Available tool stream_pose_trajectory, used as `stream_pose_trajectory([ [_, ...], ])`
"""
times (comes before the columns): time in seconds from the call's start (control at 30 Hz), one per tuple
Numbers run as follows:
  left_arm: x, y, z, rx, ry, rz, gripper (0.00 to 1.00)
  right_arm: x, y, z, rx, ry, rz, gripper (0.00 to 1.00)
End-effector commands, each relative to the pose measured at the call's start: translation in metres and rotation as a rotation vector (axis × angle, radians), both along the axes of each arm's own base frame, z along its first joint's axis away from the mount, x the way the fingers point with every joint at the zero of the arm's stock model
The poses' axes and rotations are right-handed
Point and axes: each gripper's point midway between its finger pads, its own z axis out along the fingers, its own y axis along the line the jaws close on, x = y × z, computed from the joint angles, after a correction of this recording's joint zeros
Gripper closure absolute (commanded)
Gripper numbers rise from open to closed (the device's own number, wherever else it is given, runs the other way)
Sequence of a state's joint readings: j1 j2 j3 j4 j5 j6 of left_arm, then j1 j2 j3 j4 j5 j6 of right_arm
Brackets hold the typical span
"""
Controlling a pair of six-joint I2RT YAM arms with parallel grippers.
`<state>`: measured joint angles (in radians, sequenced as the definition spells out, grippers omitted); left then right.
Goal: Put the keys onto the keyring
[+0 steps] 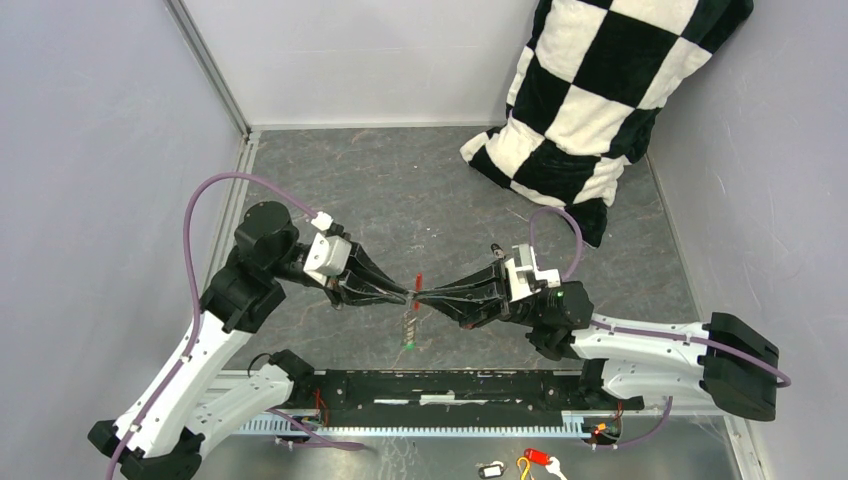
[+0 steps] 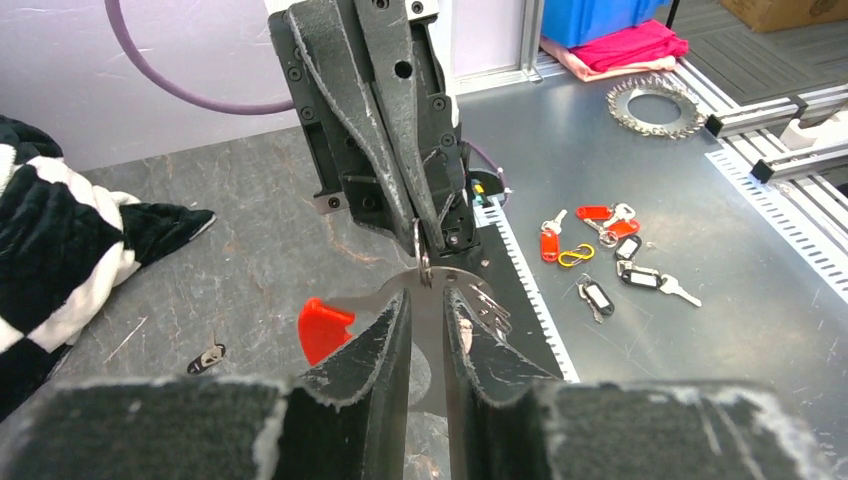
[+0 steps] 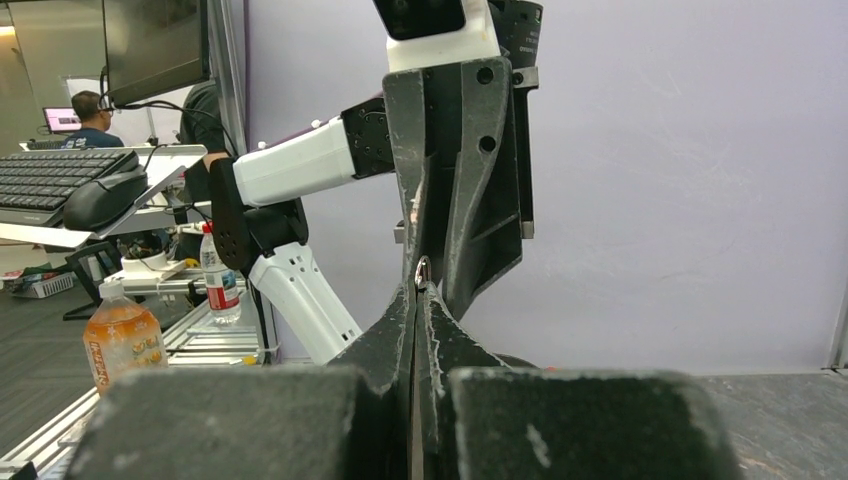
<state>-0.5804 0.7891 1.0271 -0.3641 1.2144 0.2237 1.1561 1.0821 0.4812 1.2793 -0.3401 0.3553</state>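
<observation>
Both grippers meet tip to tip over the middle of the table. My right gripper (image 1: 422, 294) (image 3: 421, 285) is shut on the keyring (image 3: 421, 268), a small silver ring (image 2: 424, 256) that pokes out at its tips. My left gripper (image 1: 400, 293) (image 2: 428, 292) is closed across a flat grey metal key (image 2: 432, 345), whose rounded head sits against the ring. The red key (image 2: 323, 328) (image 1: 418, 281) juts out on the far side of my left fingers. Under the tips the chain (image 1: 408, 322) hangs down, with the green key (image 1: 408, 343) at its lower end.
A black-and-white checkered pillow (image 1: 590, 100) (image 2: 50, 240) leans in the far right corner. Spare tagged keys (image 2: 600, 250) (image 1: 520, 463) lie on the metal bench beyond the near rail (image 1: 440, 385). A small dark clip (image 2: 208, 357) lies on the tabletop.
</observation>
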Motion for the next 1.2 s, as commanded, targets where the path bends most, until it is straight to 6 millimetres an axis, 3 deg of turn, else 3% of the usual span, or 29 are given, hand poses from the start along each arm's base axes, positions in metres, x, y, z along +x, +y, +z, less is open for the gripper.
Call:
stream_pose_trajectory([
  [0.0,-0.012,0.002,0.008,-0.018,0.021,-0.055,0.76,-0.005,-0.008,0.019,0.078,-0.031,0.01,0.99],
  [0.13,-0.013,0.002,0.007,-0.018,0.019,-0.059,0.78,-0.005,-0.006,0.018,0.076,-0.03,0.017,0.99],
  [0.3,-0.014,0.003,0.004,-0.019,0.0,-0.068,0.97,-0.006,-0.006,0.018,0.076,-0.029,0.017,0.99],
  [0.37,-0.014,0.004,0.001,-0.018,-0.027,-0.072,0.98,-0.006,-0.005,0.017,0.066,-0.032,0.019,0.98],
  [0.47,-0.015,0.008,-0.008,-0.003,-0.105,-0.06,0.98,-0.006,-0.003,0.009,0.01,-0.044,0.006,0.87],
  [0.57,-0.01,0.013,-0.014,-0.008,-0.315,-0.051,0.98,-0.005,-0.006,-0.002,-0.08,-0.084,-0.035,0.72],
  [0.63,-0.006,0.014,-0.013,-0.022,-0.445,-0.049,0.98,-0.003,-0.007,-0.014,-0.164,-0.117,-0.068,0.58],
  [0.73,-0.004,0.014,-0.01,-0.065,-0.614,-0.064,0.98,-0.002,-0.014,-0.021,-0.24,-0.162,-0.105,0.47],
  [0.87,-0.006,0.015,-0.006,-0.112,-0.752,-0.085,0.98,-0.001,-0.022,-0.022,-0.284,-0.186,-0.134,0.46],
  [1.17,-0.009,0.014,0.005,-0.138,-0.761,-0.104,0.98,-0.002,-0.02,-0.013,-0.288,-0.227,-0.134,0.46],
])
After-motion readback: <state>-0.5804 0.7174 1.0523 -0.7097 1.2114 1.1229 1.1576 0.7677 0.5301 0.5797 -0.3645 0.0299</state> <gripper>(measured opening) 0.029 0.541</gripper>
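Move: The steel ring to be handed over is still pinched in the right fingertips, about 1 cm to that hand's left, and sits roughly 1 cm to the right of the left hand point, between its parted fingers, at both hands' height. Below it hangs the curved plate: from the left hand, the red handle is some 2 cm ahead, 2 cm right and 6 cm below, and the green tag about 8 cm back, straight in line sideways and 10 cm below. Left fingers pinch the ring, then roll some 40 degrees; right lets go, backing down-right about 4 cm. ##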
